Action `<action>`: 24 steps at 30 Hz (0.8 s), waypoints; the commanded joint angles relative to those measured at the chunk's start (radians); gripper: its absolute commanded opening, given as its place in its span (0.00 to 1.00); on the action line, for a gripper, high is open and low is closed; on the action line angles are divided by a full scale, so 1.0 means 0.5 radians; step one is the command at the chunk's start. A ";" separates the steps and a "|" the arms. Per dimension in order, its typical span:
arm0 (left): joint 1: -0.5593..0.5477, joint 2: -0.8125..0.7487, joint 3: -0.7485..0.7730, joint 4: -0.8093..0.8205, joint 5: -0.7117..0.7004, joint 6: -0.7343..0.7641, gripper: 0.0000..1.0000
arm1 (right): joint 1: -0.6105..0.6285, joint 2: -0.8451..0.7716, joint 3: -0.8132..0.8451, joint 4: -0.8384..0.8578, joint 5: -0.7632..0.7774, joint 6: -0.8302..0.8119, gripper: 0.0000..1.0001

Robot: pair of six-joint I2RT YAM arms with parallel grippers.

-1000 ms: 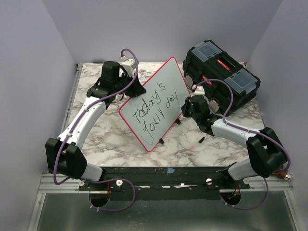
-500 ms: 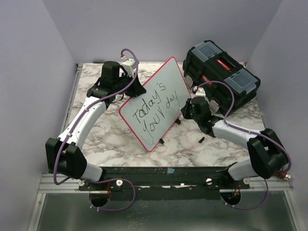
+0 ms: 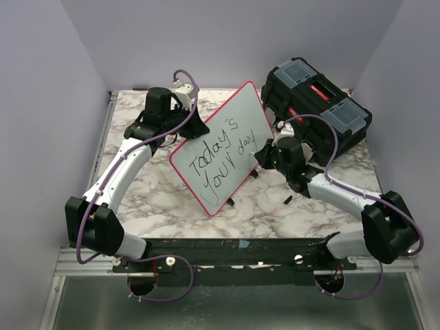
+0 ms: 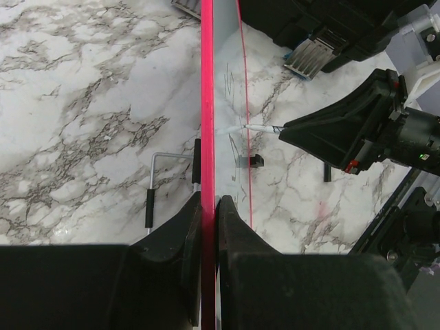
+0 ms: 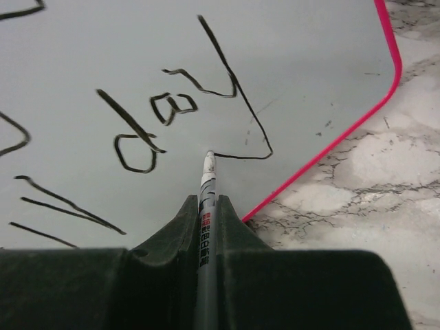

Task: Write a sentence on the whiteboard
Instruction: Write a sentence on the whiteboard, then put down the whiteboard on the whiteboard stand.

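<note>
The whiteboard point(image 3: 223, 148), white with a red-pink rim, stands tilted on the marble table. It carries the sentence point(image 3: 214, 157) "Today's your day" in black in two lines. My left gripper point(image 3: 180, 132) is shut on the board's left rim, which shows edge-on in the left wrist view point(image 4: 207, 137). My right gripper point(image 3: 265, 152) is shut on a grey marker point(image 5: 207, 199). The marker's tip touches the board at the end of the tail of the "y" in "day" point(image 5: 172, 106). The marker also shows in the left wrist view point(image 4: 258, 128).
A black toolbox point(image 3: 315, 106) with grey latches stands at the back right, just behind my right arm. A small black cap point(image 3: 287, 200) lies on the table near the right arm. The board's wire stand point(image 4: 152, 185) shows behind the board.
My right gripper has moved the marker a little up and left along the board, finishing the tail of the "y". The left arm and the board have not moved.
</note>
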 commanded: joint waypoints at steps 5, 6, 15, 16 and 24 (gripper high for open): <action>-0.047 -0.002 -0.030 -0.109 -0.005 0.209 0.00 | 0.031 -0.387 0.068 -0.162 -0.019 0.023 0.01; -0.047 0.001 -0.027 -0.110 -0.006 0.209 0.00 | 0.031 -0.453 0.065 -0.187 0.003 0.025 0.01; -0.080 0.001 -0.029 -0.146 -0.055 0.206 0.00 | 0.031 -0.830 0.042 -0.372 0.187 0.017 0.01; -0.086 0.007 -0.023 -0.158 -0.063 0.209 0.00 | 0.031 -0.846 0.038 -0.382 0.202 0.015 0.01; -0.147 0.084 0.056 -0.314 -0.106 0.173 0.00 | 0.030 -0.936 0.013 -0.419 0.233 -0.009 0.01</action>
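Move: My right hand holds the marker with its tip at the end of the y's tail in "day", about 4 cm ahead of the fingers, 2 cm left and 2 cm lower. The board's near clip is 2 cm left, 1 cm back and 12 cm down; the loose cap is 11 cm back, 8 cm right, equally low. The toolbox lies 20 cm ahead, 15 cm right, 5 cm lower. From my left hand the tail's end is roughly 14 cm right, 2 cm ahead, 16 cm below. I lift my right hand quickly, about 13 cm, drawing it back and to the right by some 4 cm each, so the marker comes away from the whiteboard; the fingers tip up by about 15 degrees and keep their hold. My left hand keeps pinching the board's upper edge and eases about 1 cm to the right. ##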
